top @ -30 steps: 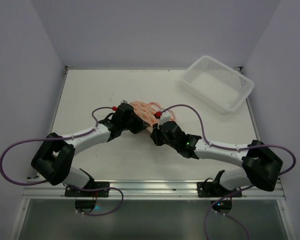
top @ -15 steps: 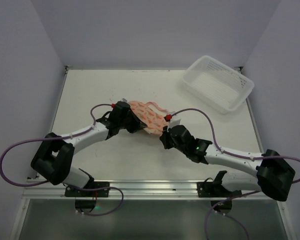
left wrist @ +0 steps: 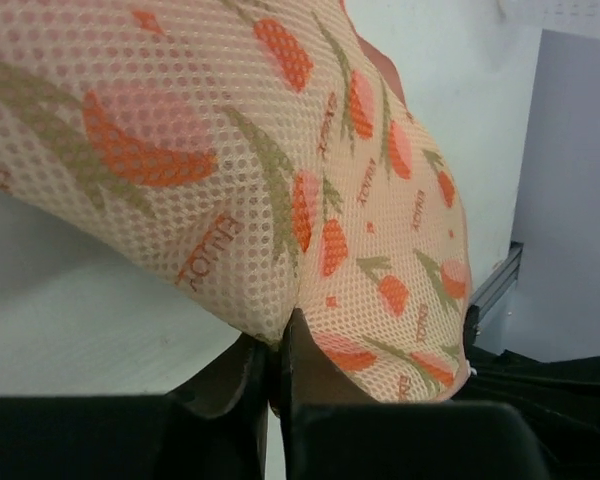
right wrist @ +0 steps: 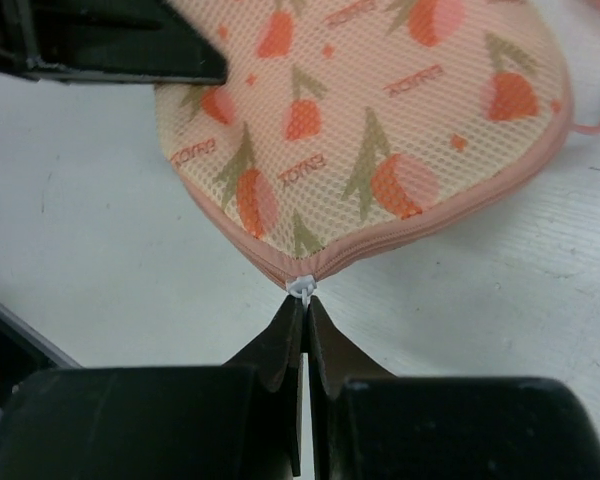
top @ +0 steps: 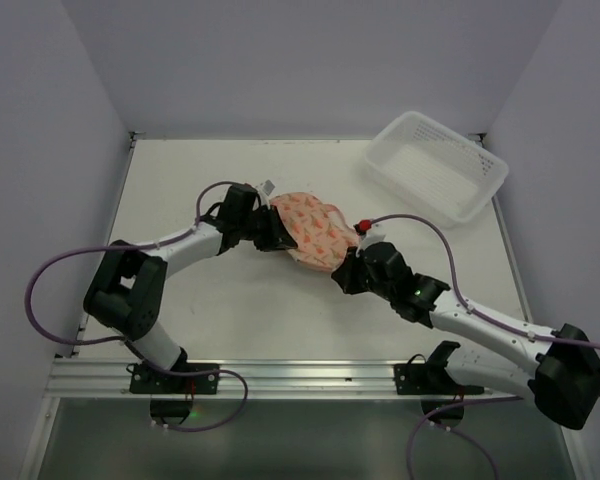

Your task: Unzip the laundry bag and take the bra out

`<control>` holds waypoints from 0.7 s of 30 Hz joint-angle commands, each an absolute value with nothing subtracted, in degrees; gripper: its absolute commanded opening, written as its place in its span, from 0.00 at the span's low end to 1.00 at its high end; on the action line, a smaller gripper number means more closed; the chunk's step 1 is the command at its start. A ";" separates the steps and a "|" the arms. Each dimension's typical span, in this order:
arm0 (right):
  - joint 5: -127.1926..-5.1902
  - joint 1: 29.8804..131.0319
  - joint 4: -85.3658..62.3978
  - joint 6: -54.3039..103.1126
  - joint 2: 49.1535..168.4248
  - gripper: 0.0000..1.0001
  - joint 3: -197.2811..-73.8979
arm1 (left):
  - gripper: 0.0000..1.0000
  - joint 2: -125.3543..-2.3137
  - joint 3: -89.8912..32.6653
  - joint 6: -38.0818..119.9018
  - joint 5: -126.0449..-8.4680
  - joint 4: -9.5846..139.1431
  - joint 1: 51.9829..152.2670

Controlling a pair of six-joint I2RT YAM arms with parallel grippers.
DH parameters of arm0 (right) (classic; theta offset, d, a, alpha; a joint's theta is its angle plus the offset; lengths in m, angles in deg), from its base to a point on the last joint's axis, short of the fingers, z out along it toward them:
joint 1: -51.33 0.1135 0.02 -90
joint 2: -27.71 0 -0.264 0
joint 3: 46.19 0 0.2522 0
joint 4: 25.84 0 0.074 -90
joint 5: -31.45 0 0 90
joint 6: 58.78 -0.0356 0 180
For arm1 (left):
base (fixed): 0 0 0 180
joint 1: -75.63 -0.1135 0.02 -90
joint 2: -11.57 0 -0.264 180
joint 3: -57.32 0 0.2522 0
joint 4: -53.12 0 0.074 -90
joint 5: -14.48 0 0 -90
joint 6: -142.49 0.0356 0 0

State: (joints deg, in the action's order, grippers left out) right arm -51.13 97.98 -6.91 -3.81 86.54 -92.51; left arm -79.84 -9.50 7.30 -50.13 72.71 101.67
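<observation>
The laundry bag (top: 312, 230) is a peach mesh pouch with orange tulip print and a pink zipper rim; it lies mid-table, stretched between both arms. My left gripper (left wrist: 280, 345) is shut on a fold of the bag's mesh (left wrist: 280, 180) at its left end. My right gripper (right wrist: 307, 305) is shut on the small white zipper pull (right wrist: 302, 287) at the bag's (right wrist: 380, 130) near-right rim. The rim beside the pull looks zipped closed. The bra is hidden.
A white slotted plastic basket (top: 438, 167) sits at the table's back right. A pink loop (right wrist: 595, 120) trails from the bag's far side. Purple cables arc off both arms. The table's near edge rail runs by the arm bases.
The right gripper closed on the zipper pull and drew away to the right. The bag followed, shifting right and stretching out; the left gripper kept its hold and moved slightly back.
</observation>
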 commanded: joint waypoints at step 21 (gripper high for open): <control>-68.13 102.39 -15.15 -6.22 119.46 0.00 -115.24 | 1.00 -62.34 10.60 -17.12 -66.28 64.16 103.48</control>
State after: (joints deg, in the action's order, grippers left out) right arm -66.01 101.92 -13.31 -5.34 118.67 -112.90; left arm -61.59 10.54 -12.55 -64.05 70.74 101.23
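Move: The right hand, closed on the zipper pull, has the bag's left edge, where the left hand grips it, about 11 cm to its left, 5 cm farther out and slightly lower; the laundry bag's middle is roughly 10 cm ahead and 5 cm left. The white basket stands some 24 cm ahead and 21 cm right of that right hand. From the left hand, the zipper pull is about 5 cm back and 11 cm right, the bag's middle some 4 cm ahead and 6 cm right. Leftward, the right hand carries the still-pinched zipper pull about 12 cm towards the bag's left edge, sinking some 5 cm before rising halfway again, its fingers tipping down a little. The left hand dips forward and opens wide to let go of the bag, then swings left and back towards the near side, turning counter-clockwise. ##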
